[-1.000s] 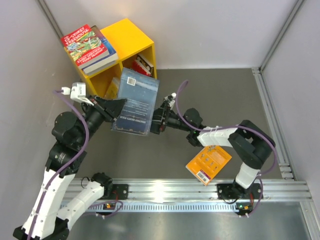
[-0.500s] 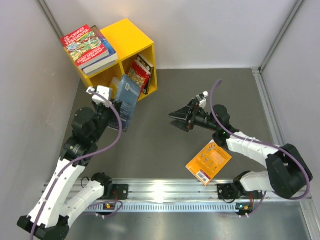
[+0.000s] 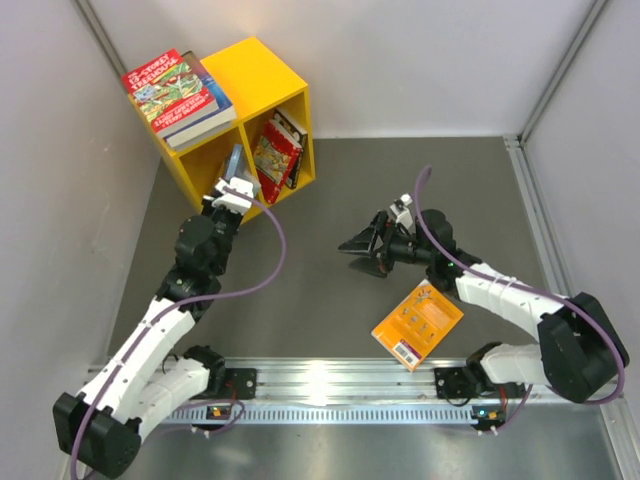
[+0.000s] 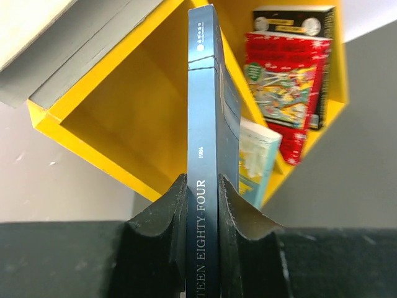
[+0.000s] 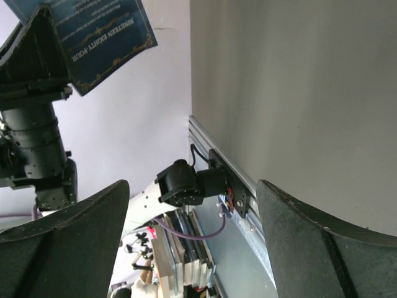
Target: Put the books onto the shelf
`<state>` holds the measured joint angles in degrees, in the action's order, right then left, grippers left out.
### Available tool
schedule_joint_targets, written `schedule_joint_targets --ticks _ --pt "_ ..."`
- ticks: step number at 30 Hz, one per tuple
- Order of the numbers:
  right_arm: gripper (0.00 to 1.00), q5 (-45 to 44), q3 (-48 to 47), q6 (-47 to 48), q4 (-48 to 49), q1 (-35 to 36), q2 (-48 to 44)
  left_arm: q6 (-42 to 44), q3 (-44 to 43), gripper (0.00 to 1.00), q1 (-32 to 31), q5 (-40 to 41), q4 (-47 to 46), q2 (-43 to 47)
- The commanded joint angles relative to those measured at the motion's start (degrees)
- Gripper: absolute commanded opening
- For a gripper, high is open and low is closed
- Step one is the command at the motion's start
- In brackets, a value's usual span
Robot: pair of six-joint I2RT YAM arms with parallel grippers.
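Observation:
My left gripper [image 4: 203, 183] is shut on a dark blue book [image 4: 203, 124], spine toward the camera and reading "Eighty-Four". From above, this book [image 3: 234, 163] stands edge-on at the mouth of the left compartment of the yellow shelf [image 3: 255, 80]. A red cartoon book [image 3: 272, 158] and a dark one lean in the right compartment. A pale teal book [image 4: 257, 161] leans inside just behind the held one. More books [image 3: 178, 95] are stacked on the shelf's top. An orange book [image 3: 417, 325] lies flat on the table. My right gripper [image 3: 355, 248] hangs open and empty mid-table.
The shelf sits in the back left corner against grey walls. An aluminium rail [image 3: 400, 380] runs along the near edge with both arm bases on it. My right arm's forearm passes just above the orange book. The right wrist view catches the held book's back cover [image 5: 93, 37].
The left arm has carried the blue book from mid-table to the shelf's left opening and turned it edge-on. The right gripper drew back to the right, away from the book, still open.

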<state>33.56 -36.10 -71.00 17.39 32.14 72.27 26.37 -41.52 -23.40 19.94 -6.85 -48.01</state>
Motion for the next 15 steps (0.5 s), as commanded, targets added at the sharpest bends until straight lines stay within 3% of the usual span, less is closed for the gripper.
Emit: schedule_joint_targets --ticks 1,8,15 --pt "0.83 1.07 -3.89 2.71 -2.26 -0.15 -0.21 5.44 1.52 0.00 -0.07 4.66 -21.96 -0.59" --pt "0.83 2.56 -6.26 4.20 -5.78 -0.06 2.96 7.73 5.74 0.00 -0.07 6.60 -37.87 -6.65" --pt "0.83 3.44 -9.60 5.70 -8.86 -0.06 5.60 13.61 5.66 0.00 -0.07 7.56 -55.44 -18.32"
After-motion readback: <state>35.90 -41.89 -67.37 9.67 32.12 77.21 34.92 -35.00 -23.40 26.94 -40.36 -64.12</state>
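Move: The blue Nineteen Eighty-Four book is already in the left hand, pointing at the shelf's left compartment, whose middle lies about 13 cm ahead, 5 cm to the left and 12 cm lower. The pale book standing in there is some 9 cm ahead, 2 cm right, 17 cm below; the red book next door 12 cm ahead, 7 cm right, 20 cm below; the stacked books 10 cm ahead, 9 cm left, 6 cm above. From the right hand that compartment is roughly 22 cm ahead, 29 cm left, about level. The blue book, still pinched by its spine between the left fingers, is fed far end first into the left compartment: the left hand goes forward about 5 cm, dipping a centimetre or so early on. Meanwhile the wrist tips the book's far end up by some 10 degrees and swings it slightly counter-clockwise, to the left. ##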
